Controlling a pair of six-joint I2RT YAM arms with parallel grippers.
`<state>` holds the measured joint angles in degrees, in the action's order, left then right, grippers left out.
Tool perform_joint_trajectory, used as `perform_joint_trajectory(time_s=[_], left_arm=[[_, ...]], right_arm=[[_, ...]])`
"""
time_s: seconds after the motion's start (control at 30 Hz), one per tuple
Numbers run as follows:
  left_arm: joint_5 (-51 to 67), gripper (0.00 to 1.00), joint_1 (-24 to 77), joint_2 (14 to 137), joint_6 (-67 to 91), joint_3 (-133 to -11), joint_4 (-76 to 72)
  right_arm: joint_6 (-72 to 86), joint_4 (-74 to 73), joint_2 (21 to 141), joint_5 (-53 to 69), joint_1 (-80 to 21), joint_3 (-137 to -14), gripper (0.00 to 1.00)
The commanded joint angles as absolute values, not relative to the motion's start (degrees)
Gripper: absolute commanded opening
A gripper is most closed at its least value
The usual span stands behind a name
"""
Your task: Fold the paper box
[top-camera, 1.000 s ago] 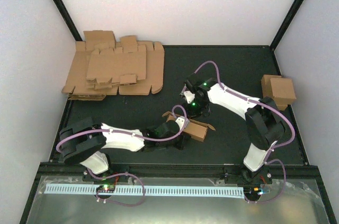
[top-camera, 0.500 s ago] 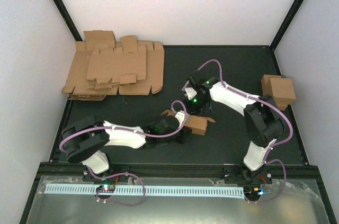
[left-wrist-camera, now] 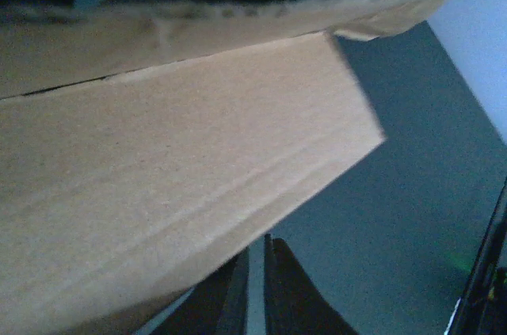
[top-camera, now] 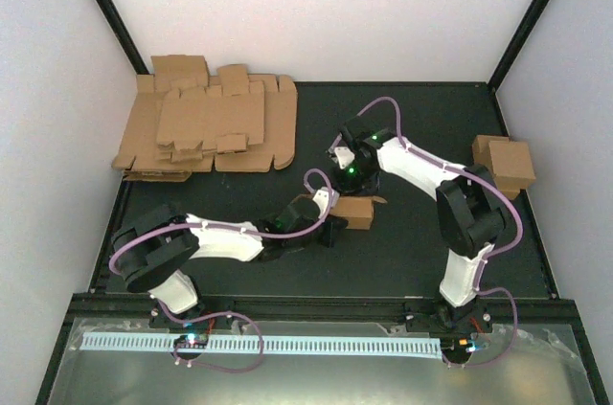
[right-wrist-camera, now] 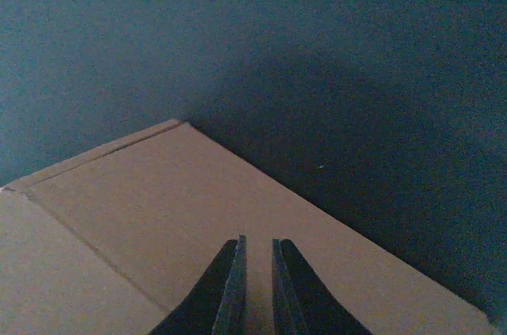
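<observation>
The paper box (top-camera: 355, 212) is a small brown cardboard box lying on the dark mat near the middle. My left gripper (top-camera: 329, 223) is at the box's left end. In the left wrist view its fingers (left-wrist-camera: 255, 241) stand almost together with nothing between them, just under the box's side (left-wrist-camera: 174, 161). My right gripper (top-camera: 347, 185) points down at the box from behind. In the right wrist view its fingertips (right-wrist-camera: 257, 241) hover over the flat top panel (right-wrist-camera: 158, 216), a narrow gap apart and holding nothing.
A pile of flat brown cardboard blanks (top-camera: 211, 127) lies at the back left of the mat. Folded boxes (top-camera: 503, 164) stand at the right edge. A white perforated strip (top-camera: 259, 343) runs along the near rail by the arm bases.
The box has moved farther from the near edge and turned more level. The left arm has stretched after it. The right wrist has drawn back a little and its jaws have parted slightly.
</observation>
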<state>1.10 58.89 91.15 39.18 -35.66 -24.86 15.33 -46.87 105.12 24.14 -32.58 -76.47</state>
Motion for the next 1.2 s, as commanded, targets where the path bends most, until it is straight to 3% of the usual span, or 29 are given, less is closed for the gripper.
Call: perform_joint_trajectory(time_s=[0.0,0.2,0.43,0.67,0.83,0.9,1.0,1.17], left_arm=[[0.44,0.14,57.92,87.83,39.19,-37.30,-26.25],[1.22,0.26,57.92,79.17,39.86,-32.58,-18.39],[1.24,0.38,57.26,63.43,34.18,-33.34,-0.74],[-3.71,0.65,48.17,50.29,26.16,-39.93,19.12],[-2.48,0.72,42.44,53.03,18.91,-44.86,25.48],[0.84,0.73,40.36,55.54,15.83,-46.27,26.01],[5.83,0.75,37.61,59.89,12.77,-48.91,27.80],[10.78,0.69,36.48,66.00,10.42,-52.25,29.72]], right_arm=[[15.57,-51.61,105.55,15.68,-31.95,-80.53,0.16],[16.20,-49.95,101.83,7.52,-31.06,-82.02,0.31],[17.40,-47.65,92.94,-1.77,-31.03,-80.33,0.36],[18.48,-43.27,79.63,-7.45,-30.94,-69.85,0.37],[18.11,-34.90,65.72,-1.06,-30.96,-56.61,0.39],[18.44,-31.98,60.74,0.57,-30.94,-51.95,0.48],[20.20,-31.38,56.20,1.24,-30.94,-47.24,0.76],[20.30,-30.18,52.96,2.39,-30.94,-42.32,0.80]])
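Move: The left fingers, almost shut, are at the box's near wall: the box's middle lies about 4 cm ahead of them, 1 cm left and 3 cm lower. The cardboard stack is roughly 27 cm ahead of that hand and 33 cm left. From the right hand, at the box's far side, the box's middle is some 6 cm back, level sideways and 3 cm lower; the finished boxes stand about 43 cm to its right, 5 cm farther out. Both hands come free of the box, left from its near wall, right from its far side, and part to its two ends, opening wide. The left rises, easing back, then swings about 15 cm left and forward before dipping. The right slips forward and right, lifts about 12 cm, then draws back, still going right, its fingers tipping up some 35 degrees. ##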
